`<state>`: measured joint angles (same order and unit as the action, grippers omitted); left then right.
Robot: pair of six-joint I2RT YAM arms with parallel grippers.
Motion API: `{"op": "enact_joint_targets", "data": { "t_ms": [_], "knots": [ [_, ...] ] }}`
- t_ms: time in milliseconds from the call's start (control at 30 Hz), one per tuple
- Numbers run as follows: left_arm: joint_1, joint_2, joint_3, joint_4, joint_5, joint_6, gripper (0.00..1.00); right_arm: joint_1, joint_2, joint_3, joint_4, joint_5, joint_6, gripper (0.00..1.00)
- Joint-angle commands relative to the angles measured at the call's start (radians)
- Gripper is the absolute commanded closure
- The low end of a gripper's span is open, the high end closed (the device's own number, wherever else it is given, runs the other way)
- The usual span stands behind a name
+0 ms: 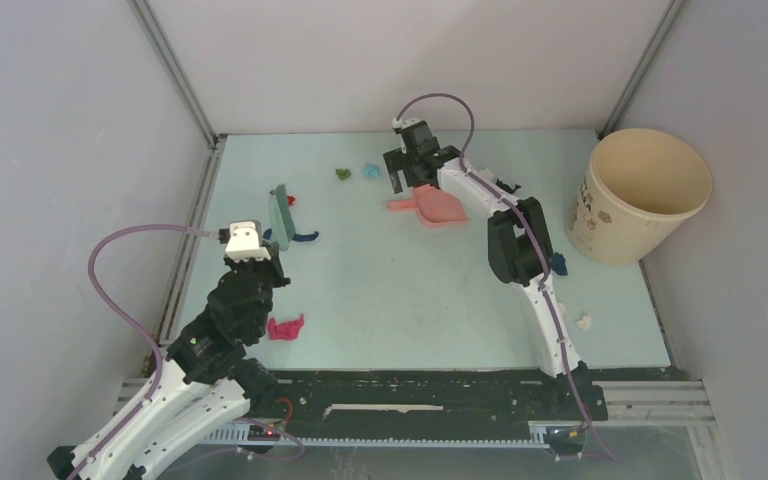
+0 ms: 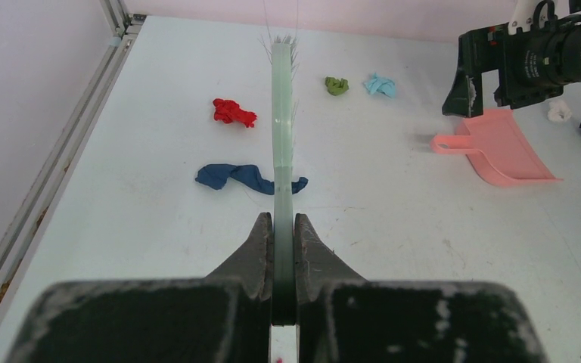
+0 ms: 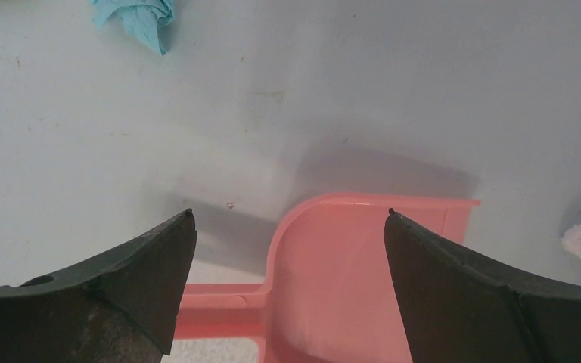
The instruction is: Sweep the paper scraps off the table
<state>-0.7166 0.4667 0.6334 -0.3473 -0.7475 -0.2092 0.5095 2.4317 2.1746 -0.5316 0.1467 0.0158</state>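
Note:
My left gripper point(image 2: 283, 219) is shut on the handle of the teal-green hand brush point(image 2: 281, 128), which is held in the air above the table point(image 1: 410, 290). Paper scraps lie around it: red point(image 2: 234, 112), dark blue point(image 2: 234, 176), green point(image 2: 337, 85) and light blue point(image 2: 379, 84). A magenta scrap point(image 1: 285, 327) lies beside my left arm. White point(image 1: 584, 321) and dark blue point(image 1: 558, 264) scraps lie at the right. My right gripper point(image 3: 289, 215) hangs open just above the salmon-pink dustpan point(image 3: 333, 280), its fingers either side of where handle meets pan, holding nothing.
A large beige bucket point(image 1: 640, 195) stands off the table's right far corner. Metal rails point(image 1: 192, 230) and grey walls border the table on the left, back and right. My right arm point(image 1: 520, 250) stretches across the right half of the surface.

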Motion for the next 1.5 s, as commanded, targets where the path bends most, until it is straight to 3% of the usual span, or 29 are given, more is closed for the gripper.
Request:
{"op": "enact_joint_targets", "data": {
  "t_ms": [0,467,1200,1467],
  "knots": [
    [0.009,0.003,-0.005,0.033,-0.003,-0.009,1.0,0.017,0.013,0.039,0.025,0.057,-0.007,0.0],
    [0.025,0.001,-0.013,0.048,0.02,0.016,1.0,0.037,-0.071,-0.089,-0.035,0.006,-0.014,0.0],
    [0.027,0.017,-0.02,0.063,0.061,0.026,1.0,0.06,-0.463,-0.737,0.019,0.003,-0.201,0.0],
    [0.027,0.029,-0.018,0.062,0.08,0.025,1.0,0.052,-0.564,-0.835,0.019,0.046,-0.276,0.0]
  ]
}}
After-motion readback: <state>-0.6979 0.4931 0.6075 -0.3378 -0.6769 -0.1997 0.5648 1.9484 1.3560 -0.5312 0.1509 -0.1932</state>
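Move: The dustpan handle lies about 5 cm back and 2 cm left of the open right gripper and some 6 cm below it; the dustpan's pan is 5 cm back and 7 cm to the right. On the same table, the blue scrap sits about 5 cm ahead and 9 left of this gripper, the white scrap 3 ahead and 17 right. From the left gripper, which holds the green brush, the handle is roughly 26 cm ahead, 24 right and 24 below. Sink the open right gripper about 5 cm while starting back, then draw it low towards the base, some 17 cm in all, veering about 8 cm to the right. Drag the dustpan handle round with the left finger on its side, tipping the fingers down and twisting them roughly 15 degrees counter-clockwise; keep them wide open. ##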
